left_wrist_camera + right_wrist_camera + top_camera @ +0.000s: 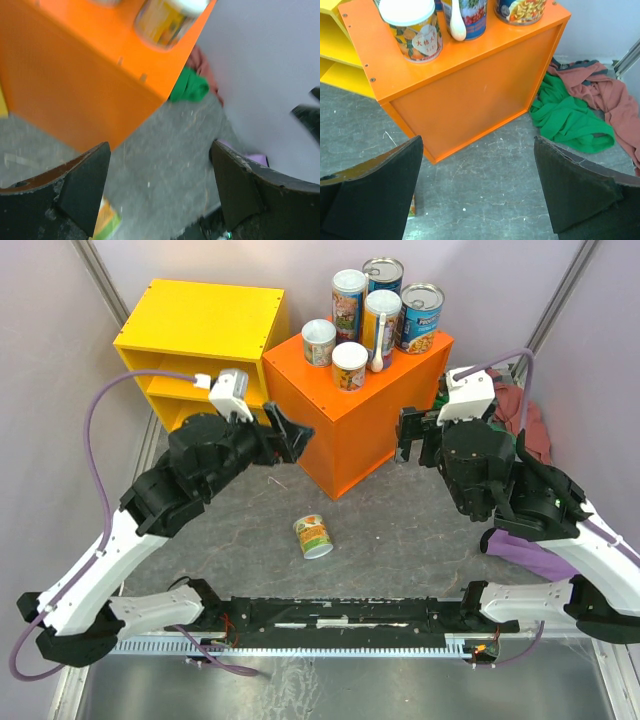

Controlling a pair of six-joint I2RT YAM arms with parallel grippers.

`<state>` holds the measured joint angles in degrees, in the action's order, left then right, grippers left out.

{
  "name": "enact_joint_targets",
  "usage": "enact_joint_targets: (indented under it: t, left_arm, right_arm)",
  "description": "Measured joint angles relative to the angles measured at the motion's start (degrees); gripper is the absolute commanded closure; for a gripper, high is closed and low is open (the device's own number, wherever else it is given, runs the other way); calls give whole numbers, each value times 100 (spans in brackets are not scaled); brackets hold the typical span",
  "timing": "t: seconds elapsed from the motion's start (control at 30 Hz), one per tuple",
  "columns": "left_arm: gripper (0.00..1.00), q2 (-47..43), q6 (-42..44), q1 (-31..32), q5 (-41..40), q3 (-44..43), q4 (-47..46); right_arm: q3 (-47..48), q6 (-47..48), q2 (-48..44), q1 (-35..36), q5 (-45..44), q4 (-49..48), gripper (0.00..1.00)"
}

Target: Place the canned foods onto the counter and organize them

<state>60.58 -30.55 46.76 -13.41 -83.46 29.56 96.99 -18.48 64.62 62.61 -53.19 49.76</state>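
Several canned foods (382,310) stand upright on the orange counter (340,440), with a white spoon (378,348) leaning against a tall one. One more can (313,536), with an orange and green label, lies on its side on the grey floor in front of the counter. My left gripper (288,433) hovers open and empty just left of the counter's front corner. In the left wrist view (160,170) the fallen can (107,223) peeks out by the left finger. My right gripper (408,440) hangs open and empty to the right of the counter, and faces the counter's side panel (470,100) in the right wrist view (477,165).
A yellow open-fronted shelf unit (195,340) stands left of the counter. Green cloth (565,120) and pink cloth (605,92) lie crumpled on the floor at the counter's right. Purple cables loop from both arms. Grey walls close in the back.
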Motion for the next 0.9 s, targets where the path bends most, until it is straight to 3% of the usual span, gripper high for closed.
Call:
enact_joint_targets:
  t: [0.27,0.6,0.9]
  left_arm:
    - [13,-962,-1198,35,7,1685,997]
    - [11,-1344,-2601,63,225,3672,946]
    - [7,-951,-3464,96,162,4081,708]
  right_arm:
    - [-195,-610,-2,2,162,398,1]
    - [-577,-1351,-236,2,199,835,1]
    - [-892,-1731,-431,2,223,1067,1]
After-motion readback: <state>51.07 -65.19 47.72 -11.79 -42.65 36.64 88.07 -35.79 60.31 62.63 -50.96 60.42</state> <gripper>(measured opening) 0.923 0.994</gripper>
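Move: The peach can lying on the floor is almost straight beneath my left hand, about 39 cm down and some 4 cm back. The orange box's near top corner is about 5 cm ahead and 9 cm right, 5 cm lower. The short white-lidded can on the box stands roughly 15 cm ahead, 10 cm right; the silver-lidded can some 21 cm ahead, 4 cm right, both about level. From my right hand the peach can is around 19 cm left, 4 cm back, 40 cm down. I drop my left hand fast beside the orange box towards the peach can, about 28 cm down and drawing back some 6 cm, slowing as I get low. Meanwhile I tip the nearly level fingers down by roughly 40 degrees, keeping them wide open and stopping short of touching. My empty right hand sinks about 7 cm, tilting slightly down. ##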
